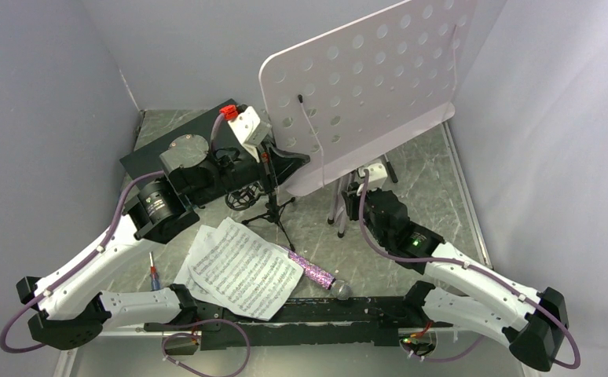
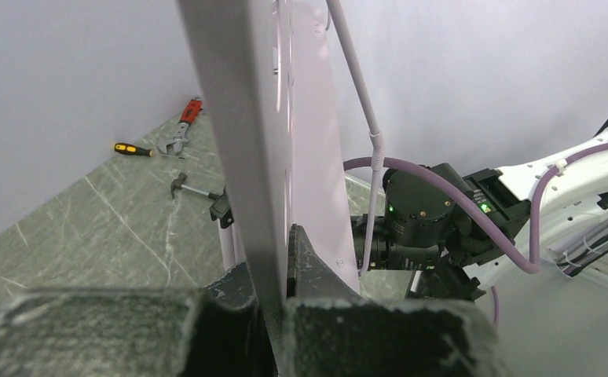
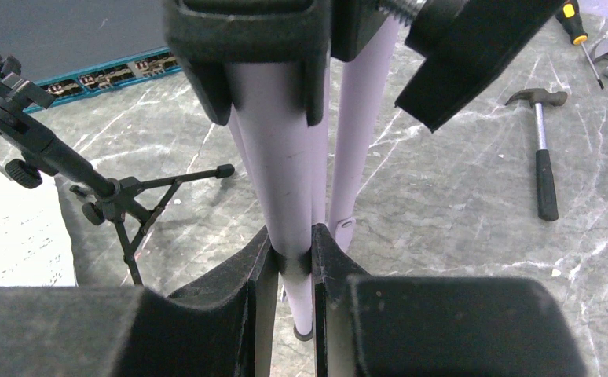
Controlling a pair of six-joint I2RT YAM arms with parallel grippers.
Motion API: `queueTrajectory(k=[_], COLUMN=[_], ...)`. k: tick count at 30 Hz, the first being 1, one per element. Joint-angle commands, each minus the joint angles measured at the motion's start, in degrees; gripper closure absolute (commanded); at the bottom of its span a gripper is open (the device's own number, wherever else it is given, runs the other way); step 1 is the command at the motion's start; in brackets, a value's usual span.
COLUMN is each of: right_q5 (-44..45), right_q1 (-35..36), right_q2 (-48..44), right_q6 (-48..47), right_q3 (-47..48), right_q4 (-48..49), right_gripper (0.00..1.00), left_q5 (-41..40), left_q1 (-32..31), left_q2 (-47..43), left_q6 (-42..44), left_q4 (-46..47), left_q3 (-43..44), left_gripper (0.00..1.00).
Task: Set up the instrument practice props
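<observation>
The pale-lilac perforated music stand (image 1: 371, 86) stands tilted at the back on pale-lilac tripod legs (image 1: 338, 210). My left gripper (image 1: 287, 163) is shut on the plate's lower left edge; the left wrist view shows the plate (image 2: 316, 141) edge-on between the closed jaws of that gripper (image 2: 283, 259). My right gripper (image 1: 353, 201) is shut on a tripod leg (image 3: 285, 188), pinched well above its foot by the gripper (image 3: 291, 255). White sheet-music pages (image 1: 242, 267) lie near the front. The purple glitter microphone (image 1: 316, 273) lies beside them. The small black mic stand (image 1: 265, 200) stands left of the tripod.
A dark flat box (image 1: 167, 145) with a teal edge (image 3: 73, 47) lies at the back left under my left arm. A red-handled screwdriver (image 1: 153, 276) lies front left. A hammer (image 3: 543, 157), a wrench (image 2: 183, 126) and another screwdriver (image 2: 132, 149) lie behind the stand. Grey walls close in on three sides.
</observation>
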Motion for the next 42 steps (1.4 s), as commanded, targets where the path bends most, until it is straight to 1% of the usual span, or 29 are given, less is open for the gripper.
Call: queueTrajectory(k=[1, 7, 10, 16, 21, 23, 25, 30, 32, 36, 38, 39, 42], right_q5=[0.0, 0.4, 0.1, 0.0, -0.3, 0.0, 0.7, 1.7, 1.9, 2.0, 2.1, 2.1, 2.2], right_q1=[0.4, 0.4, 0.4, 0.5, 0.5, 0.5, 0.6, 0.8, 0.9, 1.0, 0.9, 0.9, 0.9], right_q2=[-2.2, -1.8, -1.2, -0.8, -0.7, -0.6, -0.3, 0.3, 0.4, -0.1, -0.6, -0.8, -0.9], right_q6=[1.6, 1.2, 0.4, -0.1, -0.7, -0.9, -1.2, -1.5, -1.5, -1.4, -1.3, -1.3, -1.2], right_q3=[-2.3, -3.5, -3.0, -2.3, -1.9, -1.7, -1.4, -1.0, -1.1, -1.2, -1.3, -1.3, -1.3], right_q4=[-1.3, -0.9, -1.1, -1.2, -1.4, -1.6, -1.8, -1.8, -1.9, -1.8, -1.8, -1.8, -2.0], right_gripper=[1.0, 1.0, 1.0, 1.0, 1.0, 1.0, 1.0, 1.0, 1.0, 1.0, 1.0, 1.0, 1.0], left_q5=[-0.9, 5.5, 7.0, 7.0, 7.0, 6.8, 6.1, 5.1, 4.5, 3.2, 2.4, 2.0, 2.1], left_q1=[0.7, 0.7, 0.7, 0.7, 0.7, 0.7, 0.8, 0.7, 0.7, 0.7, 0.7, 0.7, 0.7], left_q2=[1.0, -0.6, -1.0, -1.1, -1.4, -1.5, -1.6, -1.8, -2.0, -3.2, -3.8, -4.4, -5.7], left_q6=[-0.3, -1.0, -1.8, -2.6, -2.7, -2.6, -2.5, -2.2, -2.0, -1.9, -2.0, -2.0, -1.9], left_q4=[-1.6, 2.8, 3.9, 4.4, 4.9, 4.9, 4.9, 4.4, 4.1, 3.8, 4.0, 4.0, 3.5], left_q3=[0.2, -2.2, -2.9, -3.6, -4.0, -4.1, -4.3, -4.2, -4.2, -5.1, -5.9, -6.3, -7.4], left_gripper=[0.97, 0.96, 0.93, 0.89, 0.73, 0.68, 0.67, 0.56, 0.47, 0.2, 0.1, 0.07, 0.07])
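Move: The left fingers are shut on the left edge of the stand's desk, whose middle is about 15 cm right, 7 cm ahead and 6 cm up. The tripod under the desk is roughly 12 cm right of that hand, 6 cm ahead, 25 cm down. The microphone stand is about 10 cm left, 6 cm ahead and 39 cm down. The right hand holds the tripod; from it the desk's middle is 3 cm ahead, 3 cm right and some 32 cm up. Let go of the desk's left edge: ease the left gripper about 1 cm back and a little right, turning it slightly clockwise, while its fingers start to part, then sink some 2 cm as you spread them nearly full, keeping the edge between them. Hold the right gripper shut on the tripod and practically still. ##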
